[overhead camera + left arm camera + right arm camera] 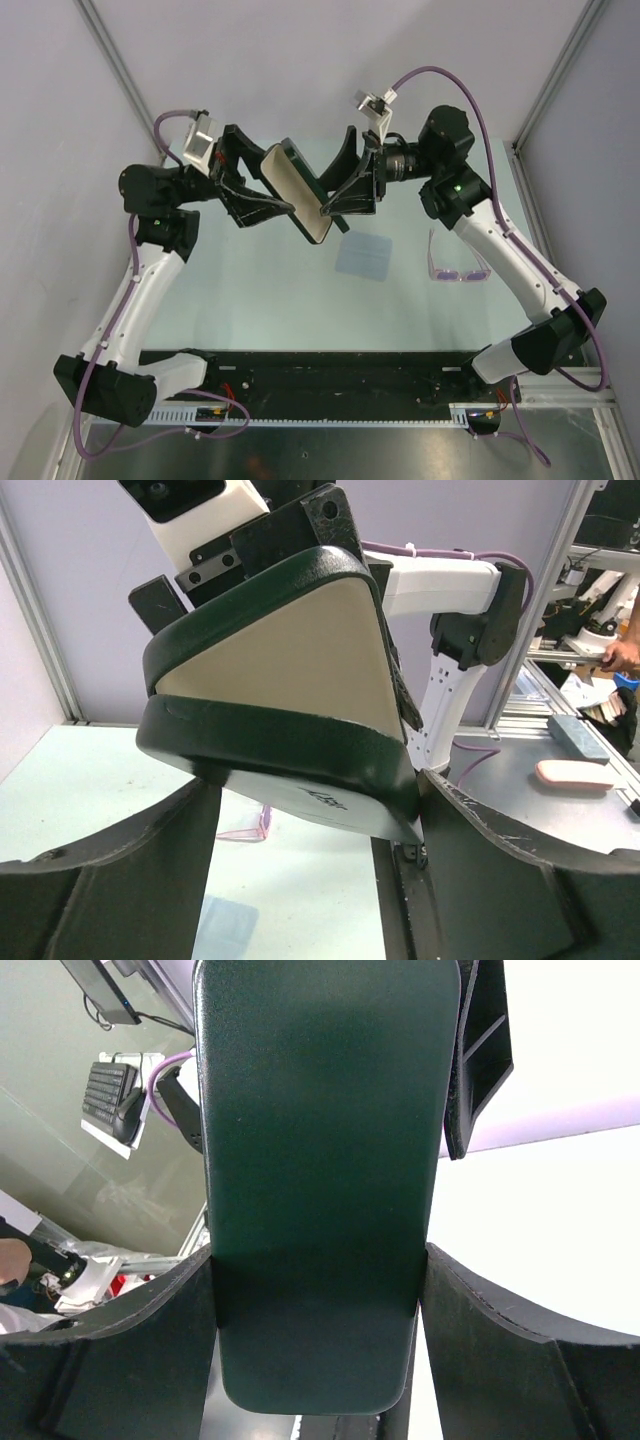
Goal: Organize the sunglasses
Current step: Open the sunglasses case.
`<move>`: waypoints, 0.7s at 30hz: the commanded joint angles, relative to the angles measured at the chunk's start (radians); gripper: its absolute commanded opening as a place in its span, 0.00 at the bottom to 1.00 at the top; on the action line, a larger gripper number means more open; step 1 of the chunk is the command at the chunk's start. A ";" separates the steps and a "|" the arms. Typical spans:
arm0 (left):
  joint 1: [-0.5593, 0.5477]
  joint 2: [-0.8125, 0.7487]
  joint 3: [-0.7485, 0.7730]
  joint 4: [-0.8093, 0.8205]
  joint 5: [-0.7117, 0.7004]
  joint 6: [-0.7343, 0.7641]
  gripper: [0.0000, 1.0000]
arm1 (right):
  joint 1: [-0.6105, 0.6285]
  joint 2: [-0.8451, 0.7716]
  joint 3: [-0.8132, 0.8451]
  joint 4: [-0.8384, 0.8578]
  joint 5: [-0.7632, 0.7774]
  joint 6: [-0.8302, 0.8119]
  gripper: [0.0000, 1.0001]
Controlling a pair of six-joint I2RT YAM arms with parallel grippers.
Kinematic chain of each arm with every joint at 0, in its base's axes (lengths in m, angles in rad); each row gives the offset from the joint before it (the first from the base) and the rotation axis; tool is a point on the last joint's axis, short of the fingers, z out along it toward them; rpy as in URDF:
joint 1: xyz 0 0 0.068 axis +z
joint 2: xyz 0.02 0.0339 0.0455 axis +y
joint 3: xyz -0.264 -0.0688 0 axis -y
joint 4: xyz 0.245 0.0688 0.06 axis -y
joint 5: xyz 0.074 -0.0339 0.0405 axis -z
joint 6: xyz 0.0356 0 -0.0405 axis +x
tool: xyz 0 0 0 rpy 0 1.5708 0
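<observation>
A dark oblong case [298, 190] with a beige lining hangs in the air over the back of the table, held from both sides. My left gripper [272, 188] is shut on its left half, and in the left wrist view the case [290, 670] fills the span between the fingers [130, 870]. My right gripper [328, 195] is shut on the other half, whose dark shell [320, 1110] sits wedged between both fingers. The sunglasses [457, 262], with a thin pink frame, lie on the table to the right under the right arm. The left wrist view shows the sunglasses [245, 830] below the case.
A pale blue square cloth [364, 257] lies flat on the table just below the held case, and a corner of the cloth [225, 930] shows in the left wrist view. Grey walls and aluminium posts close in the left, back and right sides.
</observation>
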 commanded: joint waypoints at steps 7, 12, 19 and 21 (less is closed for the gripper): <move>-0.008 0.041 0.020 0.003 0.105 0.056 0.50 | 0.003 -0.091 0.013 0.076 -0.071 0.043 0.12; -0.008 0.047 0.019 0.003 0.096 0.059 0.51 | -0.006 -0.094 0.007 0.066 -0.063 0.047 0.12; -0.006 0.058 0.013 0.003 0.053 0.050 0.52 | -0.026 -0.101 -0.002 0.059 -0.051 0.049 0.09; -0.006 0.061 0.016 0.003 0.041 0.042 0.58 | -0.027 -0.101 -0.005 0.053 -0.041 0.046 0.09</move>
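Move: The sunglasses case is already ajar between the two hands, its middle about 4 cm to the left hand's right and 1 cm nearer the base, and some 4 cm to the right hand's left, at about grip height. Counted from the left hand, the cloth lies roughly 8 cm ahead, 16 cm right, and the sunglasses 8 cm ahead and 40 cm right, both on the table some 45 cm below. The case's near-side half, with the pale lining, is drawn down about 2 cm by the left hand, which turns barely 5 degrees and late on edges forward while its fingers close in plainly on that half. The right hand keeps its grip across the other half and pulls it to the right, away from the left hand, by 1.5 cm while rising about 1 cm. ##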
